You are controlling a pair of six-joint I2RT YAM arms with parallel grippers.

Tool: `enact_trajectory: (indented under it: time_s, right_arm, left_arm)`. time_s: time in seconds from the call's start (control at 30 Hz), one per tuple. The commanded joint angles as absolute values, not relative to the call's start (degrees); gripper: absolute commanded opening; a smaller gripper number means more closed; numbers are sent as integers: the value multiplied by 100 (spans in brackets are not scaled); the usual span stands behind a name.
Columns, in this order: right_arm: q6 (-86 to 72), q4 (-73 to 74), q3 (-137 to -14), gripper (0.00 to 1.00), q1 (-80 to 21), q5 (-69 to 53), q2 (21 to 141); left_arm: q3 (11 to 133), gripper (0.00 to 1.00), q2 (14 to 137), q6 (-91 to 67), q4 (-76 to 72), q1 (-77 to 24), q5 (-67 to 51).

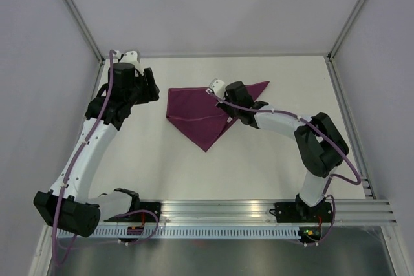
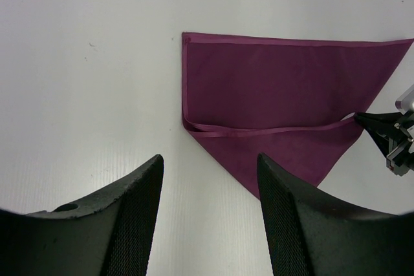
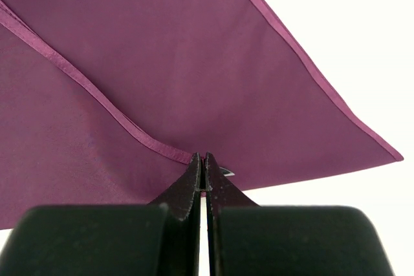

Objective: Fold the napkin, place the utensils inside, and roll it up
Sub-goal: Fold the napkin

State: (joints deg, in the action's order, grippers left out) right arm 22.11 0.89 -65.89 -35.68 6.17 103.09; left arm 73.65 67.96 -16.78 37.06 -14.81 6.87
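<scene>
The dark magenta napkin (image 1: 194,114) lies on the white table, partly folded into a rough triangle, with one hemmed flap laid over the lower layer. My right gripper (image 1: 226,117) is shut on the napkin's folded-over corner, at the end of the hem (image 3: 123,121). In the right wrist view the jaws (image 3: 202,158) pinch the cloth (image 3: 194,56) with no gap. My left gripper (image 1: 152,88) hangs open just left of the napkin, holding nothing. Its fingers (image 2: 136,211) frame bare table short of the cloth (image 2: 272,82). The right gripper (image 2: 357,117) shows at that view's right edge. No utensils are in view.
Grey enclosure walls and metal posts (image 1: 76,14) close off the back and sides of the table. An aluminium rail (image 1: 259,211) carrying both arm bases runs along the near edge. The right arm's elbow (image 1: 320,143) stands right of the napkin.
</scene>
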Motion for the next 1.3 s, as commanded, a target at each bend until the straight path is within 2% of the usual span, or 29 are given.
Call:
enact_trajectory:
  time_s: [0.0, 0.6, 1.27]
  right_arm:
    - [2241, -114, -6548, 0, -3428, 615, 10283]
    - [2276, -281, -6188, 1, -3305, 659, 10476]
    - [2250, -264, -6469, 0, -3234, 835, 10907]
  left_arm:
    - [7427, 64, 6812, -1547, 3498, -1450, 492]
    - [7277, 64, 6847, -1573, 3410, -1450, 413]
    - [7119, 64, 6829, -1591, 3349, -1459, 378]
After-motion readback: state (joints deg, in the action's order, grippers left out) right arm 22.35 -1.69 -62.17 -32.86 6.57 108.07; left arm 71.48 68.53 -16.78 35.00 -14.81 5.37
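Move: The napkin's flap corner is already pinched in the right hand; it is bound for the lower layer by the diagonal fold, about 6 cm below and 3 cm right, level front to back. The knife tip lies some 2 cm ahead, 4 cm right; the napkin's far right corner about 14 cm ahead, 18 cm right; the fold's near point about 14 cm back, 5 cm left. From the left hand, that spot is roughly 26 cm right, 6 cm ahead, 25 cm below. The folded-over corner of the napkin, still held in the shut right fingers, is first eased to the right, then lowered steadily beside the knife tip: down about 6 cm and right some 3 cm in all. The wrist tips about 5 degrees and the pinch isn't released. ##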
